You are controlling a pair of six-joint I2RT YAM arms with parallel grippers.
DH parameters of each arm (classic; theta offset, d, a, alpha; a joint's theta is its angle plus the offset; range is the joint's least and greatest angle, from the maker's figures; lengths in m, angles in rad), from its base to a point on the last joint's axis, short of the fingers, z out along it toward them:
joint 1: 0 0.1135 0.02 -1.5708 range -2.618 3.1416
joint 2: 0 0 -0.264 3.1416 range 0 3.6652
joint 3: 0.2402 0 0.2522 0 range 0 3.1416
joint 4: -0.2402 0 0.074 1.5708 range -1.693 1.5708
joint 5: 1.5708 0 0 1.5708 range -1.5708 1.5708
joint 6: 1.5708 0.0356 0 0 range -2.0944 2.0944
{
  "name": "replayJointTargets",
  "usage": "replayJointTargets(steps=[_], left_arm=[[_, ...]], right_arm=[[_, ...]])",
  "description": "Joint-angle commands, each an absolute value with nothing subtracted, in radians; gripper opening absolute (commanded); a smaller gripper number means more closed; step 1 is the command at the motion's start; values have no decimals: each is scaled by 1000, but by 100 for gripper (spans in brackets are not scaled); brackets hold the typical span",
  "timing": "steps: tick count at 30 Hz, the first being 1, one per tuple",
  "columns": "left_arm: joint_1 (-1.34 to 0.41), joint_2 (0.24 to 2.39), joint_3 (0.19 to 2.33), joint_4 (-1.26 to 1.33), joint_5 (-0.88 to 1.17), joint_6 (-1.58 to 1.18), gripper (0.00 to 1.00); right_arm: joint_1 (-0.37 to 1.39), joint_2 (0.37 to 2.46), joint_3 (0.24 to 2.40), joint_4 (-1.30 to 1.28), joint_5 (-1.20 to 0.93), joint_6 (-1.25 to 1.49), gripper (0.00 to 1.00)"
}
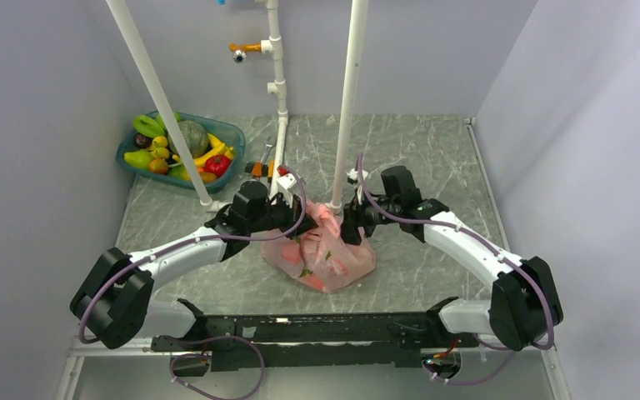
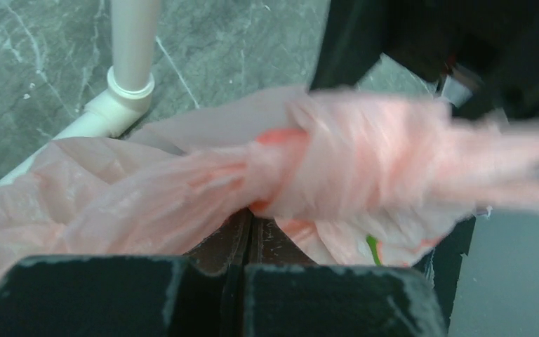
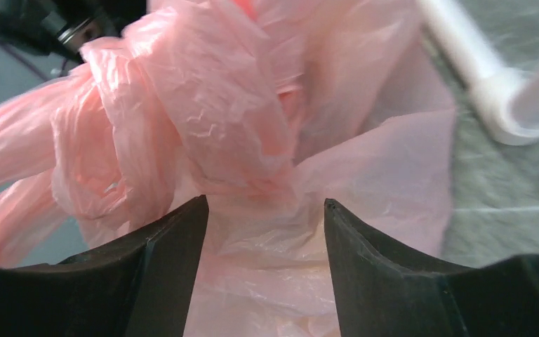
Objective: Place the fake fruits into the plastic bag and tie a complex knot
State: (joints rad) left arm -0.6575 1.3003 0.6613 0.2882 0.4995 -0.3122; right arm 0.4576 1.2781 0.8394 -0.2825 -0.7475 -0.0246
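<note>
The pink plastic bag (image 1: pixel 327 260) lies on the table between my two arms, and red and green shapes show through its film. The knot (image 1: pixel 326 215) at its top is a tight pink bunch (image 2: pixel 344 165) (image 3: pixel 203 119) with tails running out sideways. My left gripper (image 1: pixel 298 218) (image 2: pixel 254 217) is shut, its tips buried in the film just under the knot. My right gripper (image 1: pixel 352 227) (image 3: pixel 265 203) stands open with loose bag film between its fingers, just below the knot. More fake fruits (image 1: pixel 175 152) lie in the basin at the far left.
The teal basin (image 1: pixel 235 133) sits at the back left. Two white pipes (image 1: pixel 346 108) (image 1: pixel 154 92) rise from the table just behind the bag, with a pipe foot (image 2: pixel 123 98) close to it. A wrench and an orange tool (image 1: pixel 260 164) lie by the middle pipe.
</note>
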Motion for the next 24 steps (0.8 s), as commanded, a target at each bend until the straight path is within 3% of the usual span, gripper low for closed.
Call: replayJointTargets(steps=[1,4,11,19,24], left_arm=[[-634,1333,725,380,556,-322,0],[-634,1362,736,435,678,-346,0],[-636,1372,687,536,913,-412,0],[-634,1379,658,493,1014,-367,0],[-635,1389,665,506,1009,-373,0]], right_arm=[[544,1226,783,-180,-834,16,68],[613,1237,768,-31,-785,125,75],[656,1322,812,185,-711,302,81],[568,1156,834,-122,-747,148,91],[516,1073,842,-302,-780,30,86]])
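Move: The left hand's shut fingers already pinch the pink bag by its knot, which sits about 2 cm to their right and 1 cm above. From the part-open right hand the knot lies some 6 cm left, 2 cm ahead and about level. The fruit-filled bag body hangs roughly 5 cm back, 3 cm right and 8 cm below the left hand; the upright pipe's foot stands about 9 cm ahead, 3 cm left and 13 cm below the right hand. Left pinch draws the knot back 5 cm; right, opening wider, reaches some 6 cm left, then retreats upward. ##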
